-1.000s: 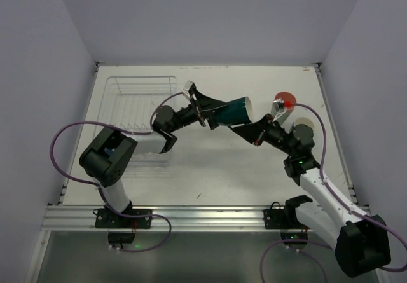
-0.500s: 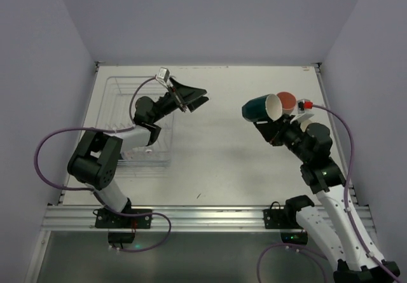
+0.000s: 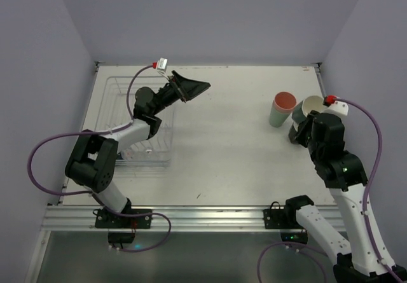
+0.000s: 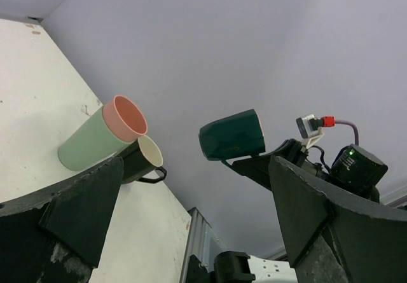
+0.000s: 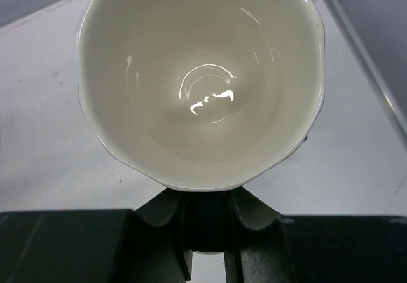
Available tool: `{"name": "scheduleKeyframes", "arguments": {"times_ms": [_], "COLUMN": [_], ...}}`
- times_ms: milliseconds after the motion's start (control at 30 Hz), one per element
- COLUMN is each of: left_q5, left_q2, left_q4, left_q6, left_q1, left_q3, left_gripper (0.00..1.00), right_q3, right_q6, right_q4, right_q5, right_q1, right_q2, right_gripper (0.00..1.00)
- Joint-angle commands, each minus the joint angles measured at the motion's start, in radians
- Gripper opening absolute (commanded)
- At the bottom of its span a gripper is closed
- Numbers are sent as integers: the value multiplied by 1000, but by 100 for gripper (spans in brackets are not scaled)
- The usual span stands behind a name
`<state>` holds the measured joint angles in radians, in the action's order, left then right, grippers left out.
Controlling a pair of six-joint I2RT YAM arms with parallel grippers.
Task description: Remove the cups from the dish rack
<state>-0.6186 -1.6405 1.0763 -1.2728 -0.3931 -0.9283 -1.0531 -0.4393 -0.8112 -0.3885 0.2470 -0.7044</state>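
Note:
My right gripper (image 5: 206,232) is shut on the handle of a dark teal cup (image 5: 200,82), whose pale inside faces the wrist camera. From above, this cup (image 3: 310,108) hangs at the table's right, next to a mint-green cup with a salmon inside (image 3: 280,108). In the left wrist view the teal cup (image 4: 232,133) is in the air above a black handled mug (image 4: 143,159) and the mint cup (image 4: 95,140). My left gripper (image 3: 197,87) stands open and empty, raised over the right edge of the wire dish rack (image 3: 143,78).
Both standing cups sit near the table's right edge (image 3: 331,114). Grey walls close in the table on three sides. Something faint and clear (image 3: 145,148) lies in the rack's near part. The left arm's cable (image 3: 57,143) loops beside the rack.
The teal cup passed from my left gripper to my right. The right arm carried it from mid-table to the right, beside the other cups. The left gripper swung back toward the rack.

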Motion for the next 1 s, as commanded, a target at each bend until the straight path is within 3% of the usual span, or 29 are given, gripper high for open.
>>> {"name": "scheduleKeyframes", "arguments": {"times_ms": [0, 433, 967], "left_q5": [-26, -56, -82], "left_q2": [-22, -7, -28], "left_q4": [85, 108, 129], "left_q6": [-16, -20, -33], "left_q1": [-1, 0, 0], "left_q3": [-15, -4, -14], "left_gripper": [100, 100, 100], "right_q3": [-59, -50, 59], "right_q6": [33, -7, -21], "right_q4": [0, 35, 240], "right_q5": [-170, -211, -93], "right_q1": [-17, -78, -189], "right_q2": [-38, -214, -316], "right_gripper": [0, 0, 0]}}
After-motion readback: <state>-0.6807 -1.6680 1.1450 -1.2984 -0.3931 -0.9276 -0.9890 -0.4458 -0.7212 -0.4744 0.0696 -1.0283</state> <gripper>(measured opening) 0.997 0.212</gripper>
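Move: The right hand still grips the teal cup, and the black cup it is being carried to stands on the table about 12 cm ahead, 8 cm to the right and 23 cm below. The stacked green and pink cups are roughly 20 cm straight ahead, their middle some 19 cm down. From the empty left hand the black cup lies about 46 cm to the right, level with it fore and aft, and some 27 cm below. Keeping its hold on the teal cup, the right hand sinks about 8 cm towards the black cup, drifting some 5 cm to the right mostly early on, then reaching some 5 cm forward as it goes on down. The wrist tips the fingers about 15 degrees farther downward and swings them about as much clockwise, which brings the leaning teal cup close to upright, bottom first towards the black cup's mouth. ##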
